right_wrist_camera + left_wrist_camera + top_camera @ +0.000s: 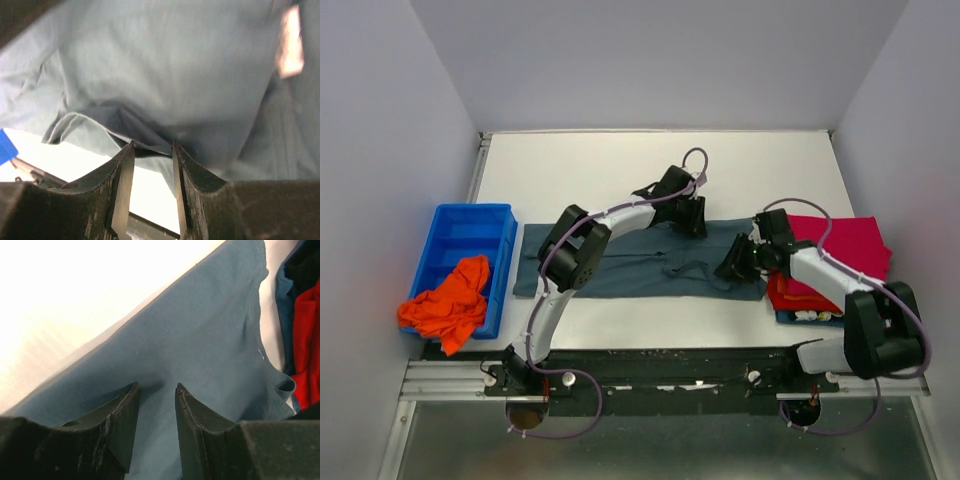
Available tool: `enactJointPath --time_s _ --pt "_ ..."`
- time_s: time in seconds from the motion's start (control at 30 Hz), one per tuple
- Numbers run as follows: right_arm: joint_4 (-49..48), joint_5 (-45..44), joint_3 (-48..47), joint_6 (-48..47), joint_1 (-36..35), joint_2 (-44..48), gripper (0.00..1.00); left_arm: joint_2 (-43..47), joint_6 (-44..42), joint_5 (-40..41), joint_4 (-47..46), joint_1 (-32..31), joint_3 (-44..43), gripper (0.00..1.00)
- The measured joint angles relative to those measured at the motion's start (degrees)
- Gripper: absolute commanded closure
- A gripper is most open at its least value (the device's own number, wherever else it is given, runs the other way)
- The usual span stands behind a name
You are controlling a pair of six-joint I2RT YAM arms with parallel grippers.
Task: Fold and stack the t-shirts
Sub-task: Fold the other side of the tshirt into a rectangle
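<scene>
A slate grey-blue t-shirt (620,262) lies spread flat across the middle of the table. My left gripper (692,222) rests on its far edge. In the left wrist view its jaws (156,386) stand apart, tips pressed on smooth cloth (190,330). My right gripper (732,268) is at the shirt's near right corner. Its jaws (152,145) stand apart with a rumpled hem of the shirt (175,65) across the tips and white table showing between them. A magenta-pink t-shirt (850,245) lies on a red one (788,293) at the right. An orange t-shirt (448,305) hangs over the bin.
A rigid blue plastic bin (470,225) stands at the table's left edge, beside the grey-blue shirt's left end. The red cloth (306,335) of the right-hand pile shows close to the left gripper. White walls enclose the table on three sides.
</scene>
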State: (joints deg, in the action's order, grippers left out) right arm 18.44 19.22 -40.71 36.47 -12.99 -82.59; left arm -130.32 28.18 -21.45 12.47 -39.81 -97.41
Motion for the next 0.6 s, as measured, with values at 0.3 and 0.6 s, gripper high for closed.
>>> enactJointPath --time_s 0.3,0.6 --pt "6.93 1.97 4.07 0.37 0.0 15.19 0.53 -0.68 1.01 -1.99 -0.61 0.44 -0.46 0.52" --pt "3.63 0.2 -5.6 0.17 -0.07 4.26 0.55 -0.68 1.01 -2.21 -0.79 0.44 -0.46 0.52"
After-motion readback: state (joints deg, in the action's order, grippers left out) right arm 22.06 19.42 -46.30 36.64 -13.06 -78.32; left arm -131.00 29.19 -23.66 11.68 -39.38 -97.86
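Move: The right fingertips are at the raised sleeve flap, whose middle lies about 6 cm to their left, 1 cm ahead and 1 cm down. The shirt's near edge runs some 5 cm back and its far edge about 14 cm ahead, both level left-right. The pink stack's middle is roughly 23 cm to the right, 3 cm ahead. From the left fingertips the flap lies some 9 cm back, level left-right, 1 cm down. Fingertips at the sleeve flap, the right hand brushes back towards the robot about 4 cm while starting to rise. It then climbs clear to some 6 cm up, swings forward again over the shirt and begins to sink, fingers still half open. The left fingertips stay on the shirt near its far edge, holding it in place. ##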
